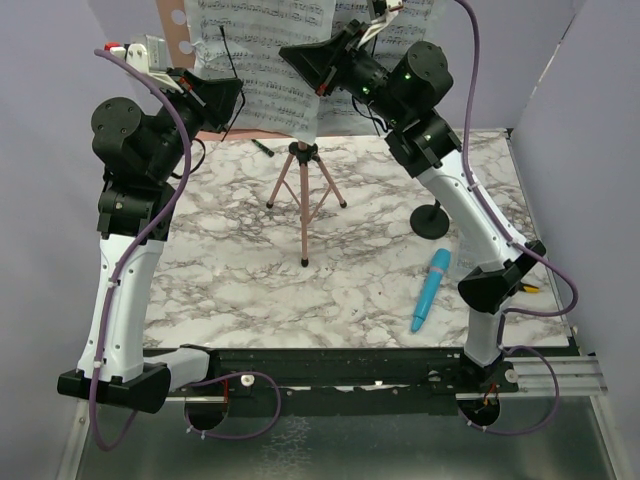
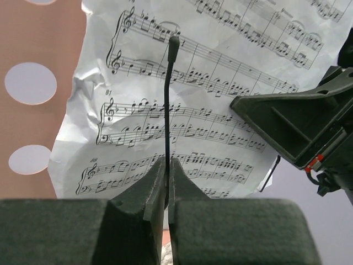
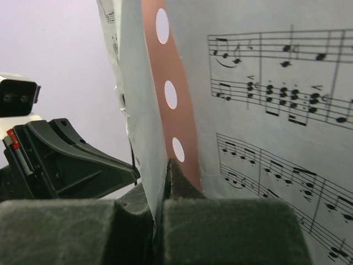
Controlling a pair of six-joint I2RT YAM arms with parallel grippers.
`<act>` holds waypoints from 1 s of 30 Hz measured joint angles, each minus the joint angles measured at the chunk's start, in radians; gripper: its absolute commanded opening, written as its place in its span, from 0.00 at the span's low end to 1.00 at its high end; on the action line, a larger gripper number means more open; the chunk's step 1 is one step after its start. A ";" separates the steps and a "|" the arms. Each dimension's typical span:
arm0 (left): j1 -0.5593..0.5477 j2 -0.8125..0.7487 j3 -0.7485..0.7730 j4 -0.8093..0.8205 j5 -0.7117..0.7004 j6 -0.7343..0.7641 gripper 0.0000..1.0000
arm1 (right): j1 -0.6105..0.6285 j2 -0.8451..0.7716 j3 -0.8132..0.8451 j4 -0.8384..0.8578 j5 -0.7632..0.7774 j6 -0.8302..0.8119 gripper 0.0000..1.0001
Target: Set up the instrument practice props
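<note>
The pink music stand (image 1: 303,190) rests on its tripod legs at the table's middle back, its perforated desk (image 3: 171,72) carrying white sheet-music pages (image 1: 265,60). High at the desk, my left gripper (image 2: 166,165) is shut on a thin black wire arm (image 2: 167,105) that rises in front of a page (image 2: 220,110). My right gripper (image 3: 162,171) is shut on the edge of a white page (image 3: 138,110) beside the pink desk. On the table at the right lie the blue microphone (image 1: 432,290) and the black round-based mic stand (image 1: 432,218), both untouched.
A small black-green stick (image 1: 262,147) lies behind the tripod at the back left. Purple walls close in the back and both sides. The two grippers (image 1: 232,100) (image 1: 285,52) hang close together in front of the pages. A yellow bit (image 1: 530,289) shows at the table's right edge.
</note>
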 measured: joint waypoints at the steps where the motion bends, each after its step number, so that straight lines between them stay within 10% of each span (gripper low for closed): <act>1: 0.000 -0.001 -0.002 0.002 0.000 -0.001 0.08 | 0.000 0.002 0.000 -0.001 0.000 0.001 0.00; 8: 0.000 -0.016 -0.003 0.051 0.003 -0.005 0.20 | 0.000 0.007 0.000 -0.016 0.000 0.000 0.04; 19: 0.000 -0.043 -0.040 0.072 -0.011 -0.004 0.35 | 0.000 -0.021 -0.039 -0.045 0.001 -0.009 0.37; 30: 0.000 -0.045 -0.072 0.072 -0.050 -0.005 0.36 | 0.000 -0.131 -0.149 -0.068 0.005 -0.015 0.32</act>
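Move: The left hand is closed at the bend of the stand's left wire arm, whose middle lies about 5 cm above it, 2 cm ahead and 1 cm left. The right hand pinches the left music sheet, its middle roughly 3 cm left and 3 cm ahead, about level. From the right hand the left wire arm is some 8 cm left and level with it in depth; the right music sheet is some 13 cm right and 7 cm ahead. Left opens off the wire arm, bobbing up 2 cm and down; right releases the sheet, easing 3 cm back-right. ##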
